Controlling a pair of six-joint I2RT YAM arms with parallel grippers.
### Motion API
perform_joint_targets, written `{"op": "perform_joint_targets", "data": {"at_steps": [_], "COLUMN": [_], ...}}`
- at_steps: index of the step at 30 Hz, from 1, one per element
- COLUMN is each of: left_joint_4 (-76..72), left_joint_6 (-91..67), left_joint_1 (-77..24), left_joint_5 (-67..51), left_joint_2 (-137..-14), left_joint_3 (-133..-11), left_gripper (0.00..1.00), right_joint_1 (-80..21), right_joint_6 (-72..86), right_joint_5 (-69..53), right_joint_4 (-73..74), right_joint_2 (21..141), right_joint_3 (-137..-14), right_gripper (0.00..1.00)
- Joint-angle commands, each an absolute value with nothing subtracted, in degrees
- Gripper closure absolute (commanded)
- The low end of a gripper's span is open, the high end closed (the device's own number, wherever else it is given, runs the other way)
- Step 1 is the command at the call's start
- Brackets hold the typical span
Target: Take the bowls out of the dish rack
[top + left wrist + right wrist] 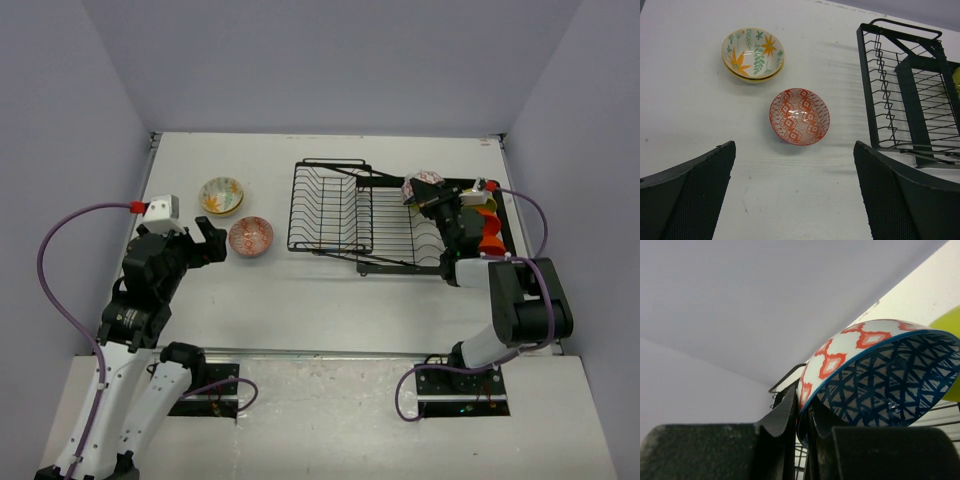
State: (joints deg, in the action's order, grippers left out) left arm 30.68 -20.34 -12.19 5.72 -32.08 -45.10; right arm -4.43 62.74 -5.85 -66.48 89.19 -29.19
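Observation:
The black wire dish rack [296, 205] [867, 85] stands at the table's centre right. Over its right section my right gripper [432, 200] [802, 405] is shut on the rim of a blue-patterned bowl [422, 186] [880, 385], which tilts on edge with its red-and-white outside up. Behind it a lime green bowl [947, 325] shows. An orange bowl [490, 240] stands in the rack, partly hidden by the right arm. A floral bowl [221, 195] [753, 54] and a pinkish-patterned bowl [250, 236] [800, 116] sit upright on the table left of the rack. My left gripper [205, 242] [795, 195] hangs open high above the table.
Grey walls close the table off at the back and on both sides. A purple cable loops out from each arm, at the left and right edges. The rack's left basket section [330, 205] holds nothing that I can see.

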Motion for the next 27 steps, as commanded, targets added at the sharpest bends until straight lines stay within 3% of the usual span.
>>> {"op": "perform_joint_targets", "data": {"at_steps": [1,5,10,13,14,15,17,20,27], "left_joint_4": [28.3,28.39,27.95,28.3,28.3,28.56,28.65,29.44,40.15], "left_joint_6": [-18.9,-18.9,-20.04,-22.49,-23.28,-24.51,-25.48,-25.93,-24.35], "left_joint_1": [-12.22,-12.3,-12.22,-12.22,-12.22,-12.3,-12.22,-13.52,-25.11], "left_joint_5": [5.1,5.27,5.89,0.81,-1.21,-5.41,-13.22,-21.95,-14.6], "left_joint_2": [-32.26,-32.34,-32.96,-35.24,-35.94,-37.77,-41.63,-46.39,-52.73], "left_joint_3": [-44.74,-45.0,-45.87,-48.5,-49.47,-50.79,-55.27,-62.03,-76.71], "left_gripper": [0.0,0.0,0.0,0.0,0.0,0.0,0.0,0.0,0.0], "right_joint_1": [-4.22,-4.31,-8.25,-17.28,-20.45,-27.7,-38.69,-47.52,-70.12], "right_joint_6": [56.78,52.66,42.13,21.6,7.26,0.86,-14.41,-22.73,-26.01], "right_joint_5": [-12.73,-19.06,-31.88,-34.28,-35.93,-36.3,-33.33,-28.05,-0.73], "right_joint_4": [-77.43,-77.7,-64.29,-38.93,-22.14,-14.06,4.63,14.72,32.41], "right_joint_2": [85.0,79.47,68.58,60.22,58.99,58.19,58.71,59.85,70.98], "right_joint_3": [-29.09,-28.13,-31.01,-39.17,-42.42,-48.63,-53.42,-57.47,-70.03], "right_gripper": [1.0,1.0,1.0,1.0,1.0,1.0,1.0,1.0,1.0]}}
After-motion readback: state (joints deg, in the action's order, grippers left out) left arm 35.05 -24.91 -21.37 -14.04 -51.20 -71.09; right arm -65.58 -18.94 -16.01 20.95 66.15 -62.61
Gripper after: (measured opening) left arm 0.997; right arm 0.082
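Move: The right hand already holds the blue bowl by its rim above the rack. The handover spot is about 31 cm back, 27 cm left and 3 cm higher; the rack's front-left corner lies some 8 cm back, 29 cm left and 12 cm below. The nearer green bowl is 8 cm ahead, 7 cm right and 10 cm below. From the open left hand, the blue bowl is roughly 22 cm ahead, 43 cm right and 3 cm lower. Back and to the left in a fast arc, about 30 cm back and 26 cm left, the right hand carries the blue bowl off the rack, rising some 14 cm, then sinking about half that, while its fingers swing from forward to leftward and keep their pinch on the rim. The left hand waits, then goes about 10 cm right and up towards the bowl, turning some 25 degrees clockwise, fingers wide open. ##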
